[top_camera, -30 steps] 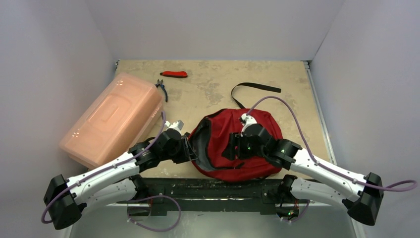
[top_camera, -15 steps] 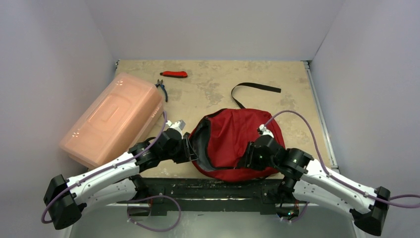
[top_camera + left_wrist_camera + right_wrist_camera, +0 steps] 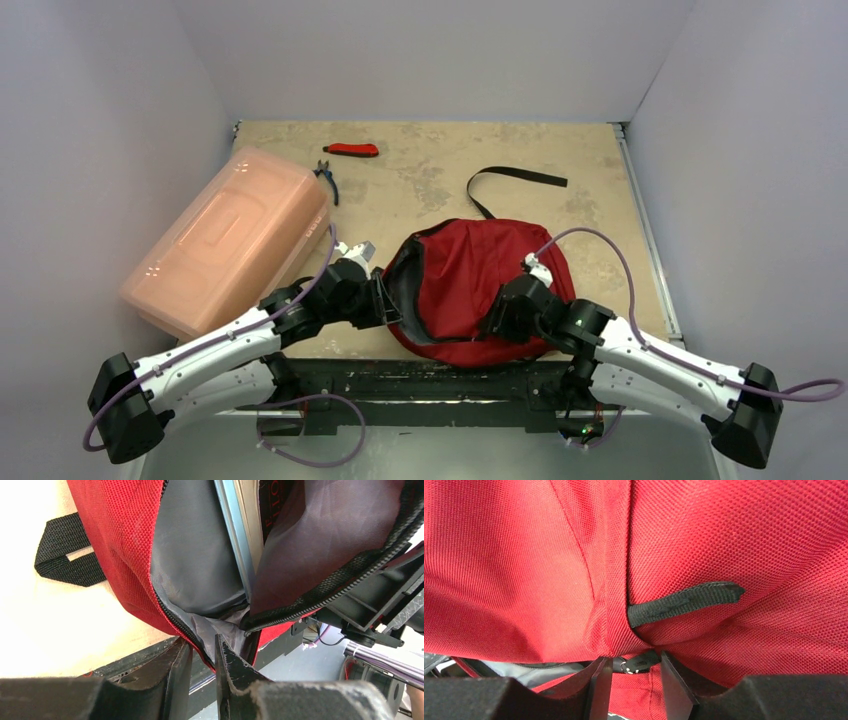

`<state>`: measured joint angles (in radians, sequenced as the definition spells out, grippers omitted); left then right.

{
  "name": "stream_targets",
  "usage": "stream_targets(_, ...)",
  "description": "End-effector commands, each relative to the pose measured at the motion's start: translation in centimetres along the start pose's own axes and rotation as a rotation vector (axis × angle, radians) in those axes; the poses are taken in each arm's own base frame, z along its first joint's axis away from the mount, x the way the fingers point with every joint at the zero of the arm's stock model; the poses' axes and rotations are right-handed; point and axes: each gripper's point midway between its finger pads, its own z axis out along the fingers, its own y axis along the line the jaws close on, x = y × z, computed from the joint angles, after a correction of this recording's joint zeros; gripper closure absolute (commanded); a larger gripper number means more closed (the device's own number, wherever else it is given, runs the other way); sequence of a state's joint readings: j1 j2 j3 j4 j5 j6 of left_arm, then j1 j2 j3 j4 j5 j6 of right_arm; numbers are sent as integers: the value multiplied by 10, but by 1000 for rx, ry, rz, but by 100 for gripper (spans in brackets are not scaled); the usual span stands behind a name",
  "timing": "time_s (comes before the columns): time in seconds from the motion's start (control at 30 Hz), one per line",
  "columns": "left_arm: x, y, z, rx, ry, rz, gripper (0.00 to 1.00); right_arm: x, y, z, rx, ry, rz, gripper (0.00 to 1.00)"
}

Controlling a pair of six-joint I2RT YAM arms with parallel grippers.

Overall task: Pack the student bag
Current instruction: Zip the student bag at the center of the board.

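The red student bag (image 3: 470, 280) lies near the table's front edge with its mouth gaping toward the left. My left gripper (image 3: 383, 300) is at that mouth. In the left wrist view the left gripper (image 3: 202, 655) is shut on the bag's zipper edge (image 3: 172, 617) and grey lining. A book (image 3: 245, 530) shows inside the bag. My right gripper (image 3: 495, 320) presses against the bag's near right side. In the right wrist view the right gripper (image 3: 634, 667) has a black zipper pull (image 3: 639, 664) filling the gap between its fingers. A short black webbing tab (image 3: 684, 600) sticks out above.
A pink translucent box (image 3: 225, 240) lies at the left, close to my left arm. Pliers (image 3: 327, 180) and a red-handled tool (image 3: 352, 150) rest at the back. The bag's black strap (image 3: 510, 180) trails behind it. A strap loop (image 3: 65, 555) lies beside the bag.
My right gripper slid from the top of the bag down to its near right edge, and its jaws narrowed around the zipper pull. The left gripper held still.
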<state>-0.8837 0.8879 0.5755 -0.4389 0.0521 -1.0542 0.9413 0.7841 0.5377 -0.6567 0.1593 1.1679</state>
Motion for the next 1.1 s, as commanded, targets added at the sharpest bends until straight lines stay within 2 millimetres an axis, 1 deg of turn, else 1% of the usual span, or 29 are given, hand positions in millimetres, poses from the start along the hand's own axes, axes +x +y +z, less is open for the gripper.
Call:
stream_targets(0.0,-3,-9,-2,50,-14,12,78,-6,0,10,3,-43,61,56)
stream_targets(0.1,-3,-8,-3,54,-19,13,78,-3,6,14,-25,-31,56,57)
stream_targets(0.13,-3,-7,-3,53,-19,13,77,-2,8,15,-37,-27,53,59)
stream_targets(0.2,-3,-6,-3,45,-18,21,77,-3,15,16,-61,-21,35,69)
stream_targets(0.27,-3,-1,-5,24,-26,29,74,-2,21,12,-78,-6,-9,80)
stream_targets(0.33,-5,7,-9,0,-48,38,68,-2,29,7,-105,9,-50,91)
stream_targets(0.37,-5,10,-12,-8,-54,45,65,-2,33,4,-128,15,-75,99)
stream_targets(0.53,-13,15,-34,29,-143,123,47,-3,64,-12,-307,9,-166,100)
stream_targets(0.6,-16,7,-47,103,-186,187,40,-9,74,-18,-365,-26,-183,100)
stream_targets(0.63,-18,-2,-55,168,-213,230,38,-6,81,-22,-405,-10,-190,100)
stream_targets(0.73,-14,-40,-83,400,-253,363,37,-4,91,-28,-465,-1,-205,100)
stream_targets(0.8,-13,-62,-94,518,-275,410,36,-2,98,-31,-495,16,-210,100)
stream_targets(0.87,-10,-78,-93,579,-274,433,31,1,103,-33,-516,37,-196,100)
stream_targets(0.9,-8,-83,-88,582,-270,446,30,2,106,-35,-531,48,-186,100)
stream_targets(1.0,5,-105,-75,581,-274,542,35,4,116,-41,-598,50,-188,100)
stream_targets(1.03,8,-113,-71,572,-290,579,35,4,117,-41,-608,48,-192,100)
stream_targets(1.07,12,-119,-64,559,-287,604,35,9,114,-38,-606,68,-198,100)
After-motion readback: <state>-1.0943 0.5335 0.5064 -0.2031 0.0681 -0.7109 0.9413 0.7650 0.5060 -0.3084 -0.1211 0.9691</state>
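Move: The zipper pull of the student bag lies between the right hand's open fingertips, about 1 cm below and 1 cm left of the hand point. A black tab on the bag sits some 5 cm ahead of that hand, and the bag's open mouth has its middle about 17 cm left and 8 cm ahead of it. The left fingers already straddle the bag's rim; from them the zipper pull is roughly 19 cm right, 2 cm back and 4 cm lower. The right hand dips about a centimetre and shuts its fingers on the zipper pull, then draws it left and upward along the zip towards the open mouth, about 6 cm each way from its lowest point, turning some 20 degrees counter-clockwise. Meanwhile the left hand opens and lets go of the rim, first easing left as it rises about 10 cm and tips its fingers up some 30 degrees, then swinging right and drawing back nearly 5 cm, clear of the bag. ##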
